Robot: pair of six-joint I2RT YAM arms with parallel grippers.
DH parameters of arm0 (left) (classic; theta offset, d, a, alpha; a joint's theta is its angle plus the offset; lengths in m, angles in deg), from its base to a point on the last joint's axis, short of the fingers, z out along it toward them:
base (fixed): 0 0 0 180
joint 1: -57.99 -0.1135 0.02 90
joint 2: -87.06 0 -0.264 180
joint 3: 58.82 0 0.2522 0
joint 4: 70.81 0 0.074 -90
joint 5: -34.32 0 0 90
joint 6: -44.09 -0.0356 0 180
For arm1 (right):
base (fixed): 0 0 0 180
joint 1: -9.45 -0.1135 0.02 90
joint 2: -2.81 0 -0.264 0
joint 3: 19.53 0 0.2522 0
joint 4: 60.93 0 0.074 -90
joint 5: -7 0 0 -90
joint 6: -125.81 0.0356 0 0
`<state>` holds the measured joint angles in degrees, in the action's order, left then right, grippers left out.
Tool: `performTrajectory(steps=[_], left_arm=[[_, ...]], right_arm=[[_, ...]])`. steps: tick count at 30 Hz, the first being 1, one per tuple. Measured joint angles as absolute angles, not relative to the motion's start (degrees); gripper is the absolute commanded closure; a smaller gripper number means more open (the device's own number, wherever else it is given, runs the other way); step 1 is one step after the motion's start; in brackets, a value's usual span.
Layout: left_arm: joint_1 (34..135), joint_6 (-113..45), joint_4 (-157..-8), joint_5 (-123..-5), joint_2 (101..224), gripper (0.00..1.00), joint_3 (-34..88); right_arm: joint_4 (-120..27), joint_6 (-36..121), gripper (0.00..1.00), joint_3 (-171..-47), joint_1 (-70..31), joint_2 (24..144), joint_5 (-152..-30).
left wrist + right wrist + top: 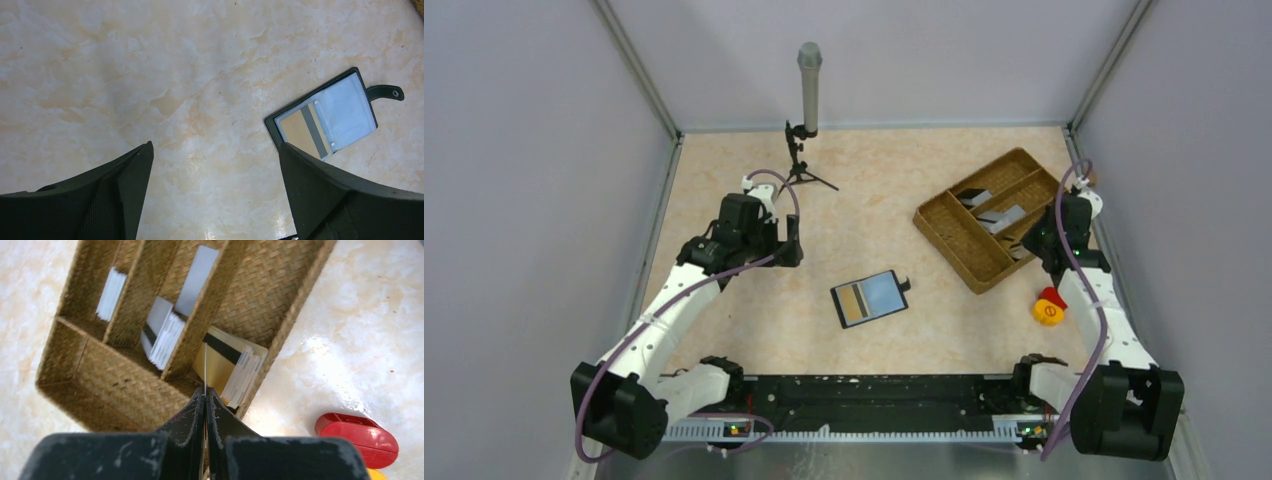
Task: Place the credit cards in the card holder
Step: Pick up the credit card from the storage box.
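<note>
The card holder (870, 298) lies open on the table's middle, a tan card with a grey stripe (302, 127) showing in one pocket and its clasp tab pointing right. Over the woven tray (944, 235), my right gripper (205, 390) is shut on a thin pale credit card (205, 367), seen edge-on between the fingertips. More credit cards stand in stacks in the tray's compartments (162, 335), one stack (242, 375) just right of the held card. My left gripper (215, 155) hovers open and empty above bare table, left of the card holder (325, 120).
A red and yellow object (1049, 305) lies right of the tray's near corner, close to the right arm. A microphone on a small tripod (808, 90) stands at the back. Walls enclose the table on three sides.
</note>
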<state>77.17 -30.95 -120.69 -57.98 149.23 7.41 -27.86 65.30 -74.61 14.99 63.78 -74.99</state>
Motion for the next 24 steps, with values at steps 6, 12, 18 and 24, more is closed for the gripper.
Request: performTrajectory(steps=[6,12,18,24], left_arm=[[77.2,-31.8,-120.6,-61.6,149.1,0.02,7.4],[77.6,-33.6,-118.3,-71.6,146.6,0.04,6.6],[81.2,-35.4,-114.0,-86.9,145.2,0.05,4.8],[85.9,-35.6,-111.0,-98.5,146.1,0.05,4.3]], right_arm=[[-28.0,61.8,1.00,-74.6,15.0,58.8,-85.2],[-28.8,58.4,1.00,-75.9,12.2,52.3,-100.9],[-30.8,56.4,1.00,-77.6,3.1,52.9,-117.3],[-31.6,55.3,1.00,-77.6,-10.6,57.5,-128.1]])
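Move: The open card holder lies some 34 cm to the left of the right gripper, which already pinches a card, and about 10 cm nearer the base and 10 cm below it. From this gripper, the storage box's middle is roughly 9 cm ahead and 3 cm left, and the red block some 10 cm back and 7 cm right. From the empty left gripper, the card holder is about 18 cm right, 5 cm back and 12 cm below. Keep the card pinched and sweep the right gripper about 25 cm left, away from the storage box towards the card holder, rising some 10 cm early and curving back about 10 cm, while swinging it roughly 75 degrees counter-clockwise. Bring the open left gripper right, back and up towards the holder, turning it clockwise by some 40 degrees with its left side dipping. ##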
